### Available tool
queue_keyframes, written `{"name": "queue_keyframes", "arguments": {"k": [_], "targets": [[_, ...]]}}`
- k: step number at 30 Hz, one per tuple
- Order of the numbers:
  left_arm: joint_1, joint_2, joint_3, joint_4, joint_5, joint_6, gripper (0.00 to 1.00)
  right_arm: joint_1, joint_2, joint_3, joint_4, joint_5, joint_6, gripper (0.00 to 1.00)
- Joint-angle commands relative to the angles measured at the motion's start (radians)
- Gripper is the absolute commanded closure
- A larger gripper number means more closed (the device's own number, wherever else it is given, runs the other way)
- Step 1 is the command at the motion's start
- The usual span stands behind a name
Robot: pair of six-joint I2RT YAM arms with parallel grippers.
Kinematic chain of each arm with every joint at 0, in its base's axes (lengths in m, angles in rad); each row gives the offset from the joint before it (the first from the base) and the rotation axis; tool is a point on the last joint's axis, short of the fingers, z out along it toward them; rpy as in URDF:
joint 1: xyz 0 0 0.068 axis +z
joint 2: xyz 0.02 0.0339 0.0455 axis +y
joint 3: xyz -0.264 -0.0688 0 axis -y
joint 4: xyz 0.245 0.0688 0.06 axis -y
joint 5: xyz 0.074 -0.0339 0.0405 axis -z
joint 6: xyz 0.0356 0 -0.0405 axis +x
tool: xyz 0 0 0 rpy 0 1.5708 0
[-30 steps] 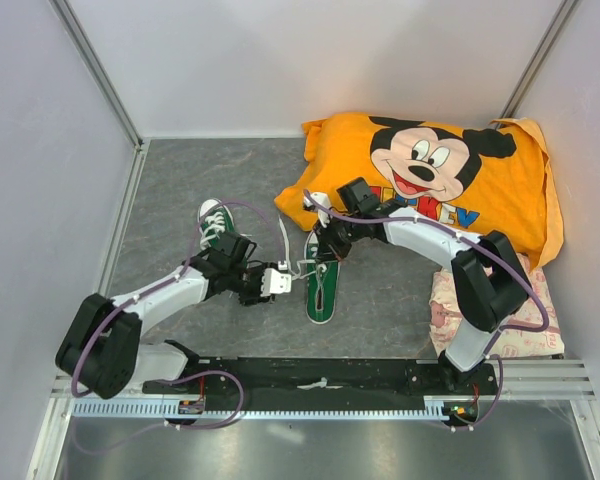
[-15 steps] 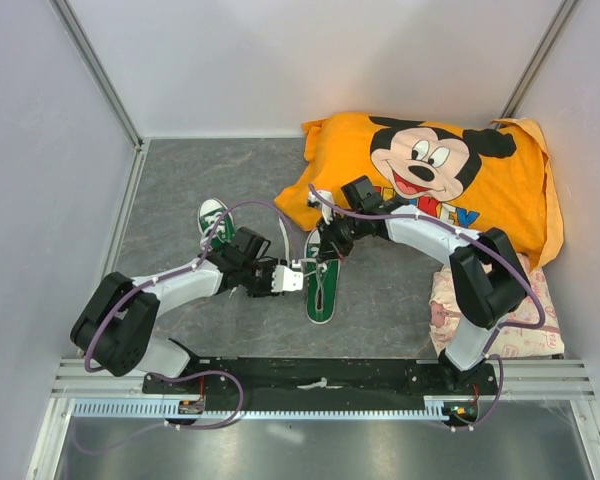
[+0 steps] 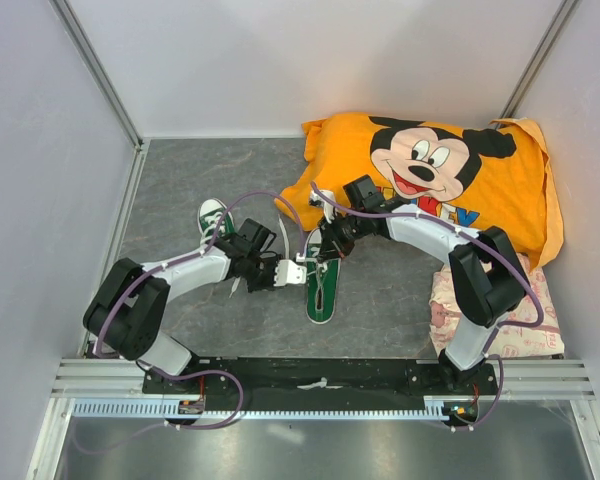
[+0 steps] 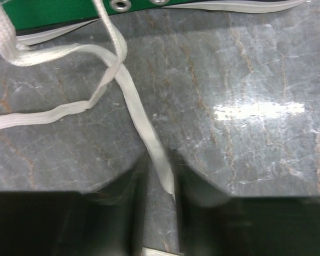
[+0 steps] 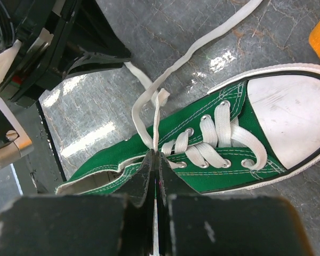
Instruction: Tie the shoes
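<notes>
One green sneaker (image 3: 320,287) lies on the grey table between both arms; its white toe cap points to the orange cloth. In the right wrist view this shoe (image 5: 224,172) lies below my right gripper (image 5: 158,159), which is shut on a white lace (image 5: 156,114) just above the top eyelets. My left gripper (image 4: 160,186) is low over the table beside the shoe's side (image 4: 53,13). Its jaws stand slightly apart, with the free lace end (image 4: 149,144) lying between them, unpinched. The second shoe (image 3: 212,217) rests further left, partly behind the left arm.
An orange Mickey Mouse cloth (image 3: 430,175) covers the back right of the table. A pale pink bundle (image 3: 515,318) lies by the right arm's base. Walls close in on the left, back and right sides. A black rail (image 3: 320,378) runs along the near edge.
My left gripper has moved only a little, and its jaws have narrowed around the lace end. The right gripper has kept its hold and barely moved.
</notes>
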Motion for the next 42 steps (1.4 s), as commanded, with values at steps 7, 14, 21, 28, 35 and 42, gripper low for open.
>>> {"name": "queue_keyframes", "arguments": {"k": [7, 14, 21, 28, 35, 42], "targets": [[0.001, -0.142, -0.005, -0.027, 0.186, -0.085, 0.99, -0.013, 0.023, 0.016, 0.036, -0.074, 0.061, 1.0], [-0.004, -0.236, -0.021, 0.143, 0.331, -0.309, 0.98, -0.033, 0.023, 0.015, 0.056, -0.111, 0.117, 1.0], [-0.019, -0.163, -0.031, 0.452, 0.274, -0.581, 0.98, -0.049, 0.031, 0.002, 0.081, -0.14, 0.161, 1.0], [-0.071, -0.12, -0.094, 0.663, 0.191, -0.621, 0.98, -0.068, 0.034, -0.005, 0.114, -0.166, 0.216, 1.0], [-0.106, -0.066, -0.146, 0.838, -0.025, -0.704, 0.99, -0.076, 0.033, -0.019, 0.119, -0.19, 0.224, 1.0], [-0.128, -0.044, -0.212, 1.013, -0.047, -0.687, 0.98, -0.076, 0.037, -0.041, 0.119, -0.221, 0.227, 1.0]]}}
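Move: The loose lace end that the left fingers are closing on lies right at their tips, about 1 cm lower, on the table. The laced green shoe's middle is some 13 cm to the left hand's right and 1 cm ahead, about 2 cm higher; the other lace's strip lies about 12 cm ahead and 3 cm left, on the table. From the right hand, the lace end is roughly 14 cm to the left, 6 cm back and 8 cm down. The left fingers pinch shut on the flat lace end while easing back about 2 cm, then lift it off the table and sweep it up and some 9 cm to the right, rising about as much before sinking 2–3 cm and reaching forward over the shoe's edge towards the right fingertips, the fingers swinging some 30 degrees out to the right and flatter, with a counter-clockwise turn. The right hand stays almost in place above the lacing with its fingers shut on its own piece of lace, rising about 1 cm and tilting slowly by some 15 degrees. ##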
